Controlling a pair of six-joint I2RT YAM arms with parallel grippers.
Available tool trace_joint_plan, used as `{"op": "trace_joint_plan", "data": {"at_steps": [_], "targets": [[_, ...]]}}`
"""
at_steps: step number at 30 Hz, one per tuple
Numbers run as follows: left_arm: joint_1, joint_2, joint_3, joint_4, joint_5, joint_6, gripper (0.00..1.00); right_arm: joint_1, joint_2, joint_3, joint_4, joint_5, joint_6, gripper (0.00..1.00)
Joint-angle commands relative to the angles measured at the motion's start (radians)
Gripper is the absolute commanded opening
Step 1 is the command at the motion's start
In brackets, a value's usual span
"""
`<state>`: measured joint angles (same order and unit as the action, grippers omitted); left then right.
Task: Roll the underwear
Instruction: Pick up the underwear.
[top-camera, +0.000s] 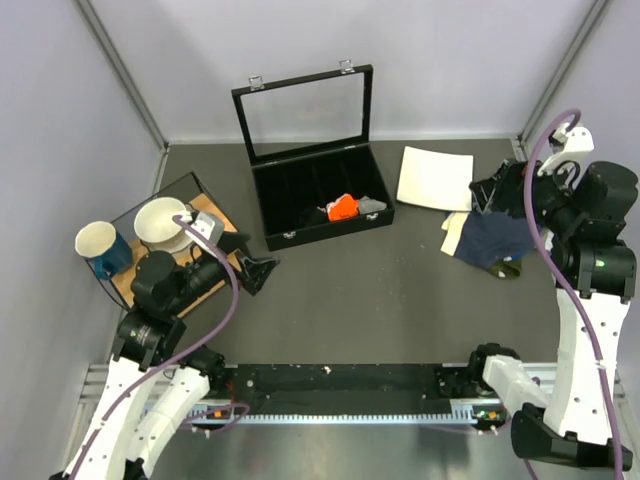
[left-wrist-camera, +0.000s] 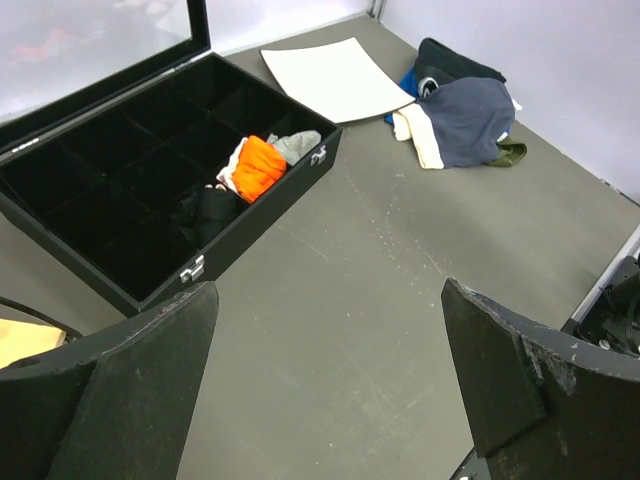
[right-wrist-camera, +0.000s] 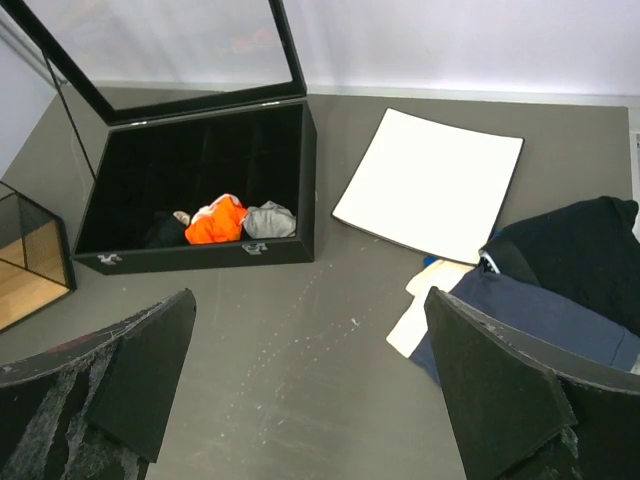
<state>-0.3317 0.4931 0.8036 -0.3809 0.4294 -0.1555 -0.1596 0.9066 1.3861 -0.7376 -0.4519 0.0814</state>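
Note:
The underwear (top-camera: 492, 240), dark navy with a pale beige waistband, lies crumpled on the table at the right, on a small pile of clothes. It also shows in the left wrist view (left-wrist-camera: 468, 118) and the right wrist view (right-wrist-camera: 545, 312). My right gripper (top-camera: 487, 200) is open and empty, held above the far left edge of that pile; in its own view (right-wrist-camera: 310, 310) the jaws stand wide over the edge of the pile, the right jaw over the clothes. My left gripper (top-camera: 262, 270) is open and empty at the left, near the black case; in its own view (left-wrist-camera: 330, 300) its jaws are wide apart.
A black compartment case (top-camera: 320, 190) with its glass lid raised holds an orange cloth (top-camera: 343, 207), a grey cloth (top-camera: 371, 205) and a dark one. A white board (top-camera: 435, 178) lies by the pile. A black garment (right-wrist-camera: 575, 240) lies behind the underwear. A bowl (top-camera: 162, 222) and a mug (top-camera: 98, 243) stand at the left.

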Motion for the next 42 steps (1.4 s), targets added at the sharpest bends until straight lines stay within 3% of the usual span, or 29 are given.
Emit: {"op": "trace_joint_plan", "data": {"at_steps": [1, 6, 11, 18, 21, 27, 33, 38, 42], "targets": [[0.003, 0.005, -0.035, 0.088, 0.023, 0.008, 0.99, -0.041, 0.012, 0.011, 0.038, -0.062, -0.018, 0.99], [0.002, 0.012, -0.092, 0.187, 0.054, 0.007, 0.99, -0.049, 0.017, -0.004, 0.037, -0.171, -0.077, 0.99], [-0.001, 0.007, -0.187, 0.28, 0.069, -0.015, 0.99, -0.058, 0.018, -0.05, -0.011, -0.388, -0.253, 0.99], [-0.006, 0.044, -0.208, 0.237, 0.089, -0.009, 0.99, -0.058, 0.035, -0.189, -0.023, -0.467, -0.483, 0.99], [-0.007, 0.045, -0.221, 0.229, 0.081, -0.003, 0.99, -0.057, 0.07, -0.225, -0.023, -0.4, -0.518, 0.99], [-0.009, 0.051, -0.211, 0.197, 0.036, 0.013, 0.99, 0.044, 0.222, -0.252, -0.02, 0.04, -0.59, 0.99], [-0.007, 0.061, -0.211, 0.194, 0.023, 0.016, 0.99, 0.071, 0.461, -0.236, 0.047, 0.305, -0.62, 0.9], [-0.007, 0.088, -0.21, 0.186, 0.016, 0.025, 0.99, 0.084, 0.62, -0.2, 0.099, 0.443, -0.667, 0.8], [-0.006, 0.101, -0.21, 0.186, 0.014, 0.028, 0.99, 0.129, 0.687, -0.208, 0.102, 0.403, -0.695, 0.77]]}}
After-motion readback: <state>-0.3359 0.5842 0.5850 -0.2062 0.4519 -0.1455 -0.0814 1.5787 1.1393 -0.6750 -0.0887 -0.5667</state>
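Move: The navy underwear with the cream waistband lies about 11 cm ahead of the right hand, 8 cm to its right and some 37 cm below. The black cloth stands roughly 11 cm beyond it and 4 cm farther right, the white tray about 14 cm beyond it and 12 cm to its left; the olive cloth pokes out 7 cm nearer and 4 cm right of it. From the left hand the underwear is some 19 cm ahead, 46 cm right. No contact shows yet: the right hand dives towards the navy underwear, first easing some 4 cm left with a counter-clockwise turn, then dropping about 30 cm while swinging forward and right. Its fingers tip from nearly level to steeply down and narrow by about a fifth. The left hand, empty and open, sinks roughly 8 cm. ##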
